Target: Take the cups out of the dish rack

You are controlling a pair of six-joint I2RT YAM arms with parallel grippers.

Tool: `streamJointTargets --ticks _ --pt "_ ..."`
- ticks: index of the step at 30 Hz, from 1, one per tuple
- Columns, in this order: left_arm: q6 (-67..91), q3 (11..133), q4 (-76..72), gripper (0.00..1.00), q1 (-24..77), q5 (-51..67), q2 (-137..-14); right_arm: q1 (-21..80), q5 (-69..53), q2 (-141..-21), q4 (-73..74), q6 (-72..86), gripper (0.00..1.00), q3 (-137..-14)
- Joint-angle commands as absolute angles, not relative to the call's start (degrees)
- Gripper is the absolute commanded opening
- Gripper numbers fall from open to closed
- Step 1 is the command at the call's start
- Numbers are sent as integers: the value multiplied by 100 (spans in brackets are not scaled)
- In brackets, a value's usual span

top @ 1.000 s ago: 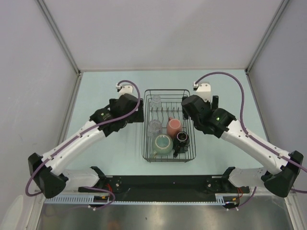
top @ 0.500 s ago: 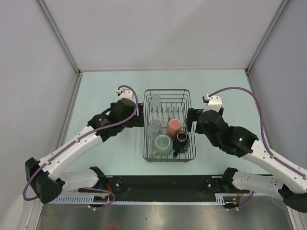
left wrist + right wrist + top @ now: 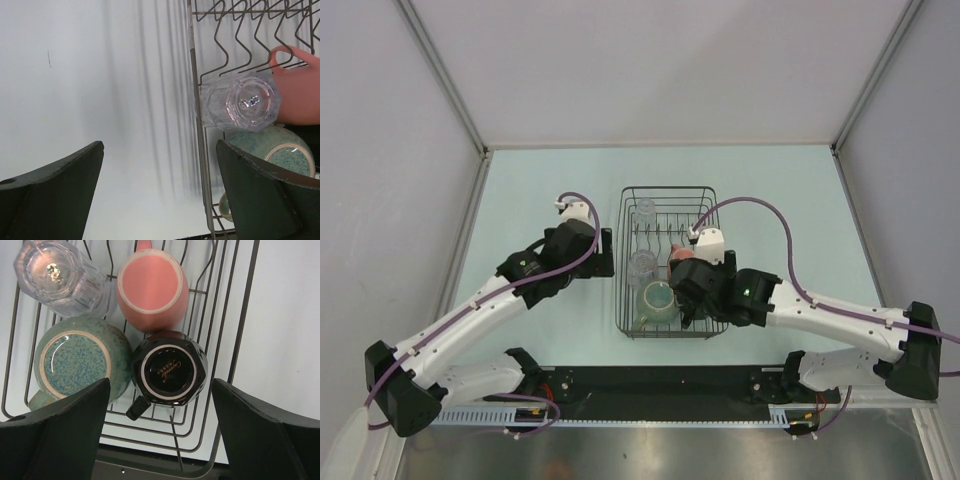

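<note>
The black wire dish rack [image 3: 667, 189] stands mid-table. It holds two clear glass cups [image 3: 644, 211] [image 3: 642, 266], a sage-green mug [image 3: 657, 302] and a pink cup [image 3: 678, 254]. My right gripper [image 3: 692, 292] hovers open above the rack's near right corner and hides the dark cup from above. In the right wrist view, the dark pale-rimmed cup [image 3: 169, 371] sits upside down between the right gripper [image 3: 160, 387] fingers, untouched, beside the green mug [image 3: 75, 362] and pink cup [image 3: 152, 285]. My left gripper [image 3: 159, 150] is open and empty by the rack's left wall [image 3: 197, 100], near a glass cup [image 3: 240, 102].
A row of upright plate-slot wires [image 3: 670, 228] crosses the rack's far half. Pale green tabletop [image 3: 540, 190] lies left and right of the rack. Grey walls [image 3: 400, 150] close in on three sides. A black rail [image 3: 660, 385] runs along the near edge.
My right arm has swung left from beside the rack's right wall to above its near right corner. My left arm has drawn slightly nearer, staying at the rack's left side.
</note>
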State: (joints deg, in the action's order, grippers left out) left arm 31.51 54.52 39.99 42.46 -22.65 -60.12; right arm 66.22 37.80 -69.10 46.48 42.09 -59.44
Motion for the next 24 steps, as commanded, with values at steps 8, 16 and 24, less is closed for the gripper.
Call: streamJointTargets --ticks 8,16,24 --pt "3182 5212 3911 100 4245 -2136 -5827 6697 4192 -7198 4764 4895 87 -5801" --pt "3120 5238 3902 100 4236 -2083 -5897 6636 4140 -7646 4527 4887 87 -5783" --pt "3094 5203 3894 100 4236 -2083 -5889 6469 3982 -7866 4280 4852 87 -5599"
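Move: The black cup stands almost straight below the right hand, its middle roughly 9 cm down. At about the same depth, the pink cup is some 6 cm ahead and 3 cm to the left of the right hand, the green cup 8 cm to the left and 1 cm back, and the clear glass 11 cm to the left and 5 cm ahead. From the left hand, the black cup lies about 21 cm to the right, 5 cm back and 10 cm down. With no clear touch yet, the right hand sinks about 5 cm, nearly straight down, bringing its open fingertips to either side of the black cup's upturned bottom. On the way it turns some 5 degrees clockwise and rolls slightly, its left side dipping; the fingers stay open. The left hand settles about 1.5 cm lower, easing slightly back, then stays. ##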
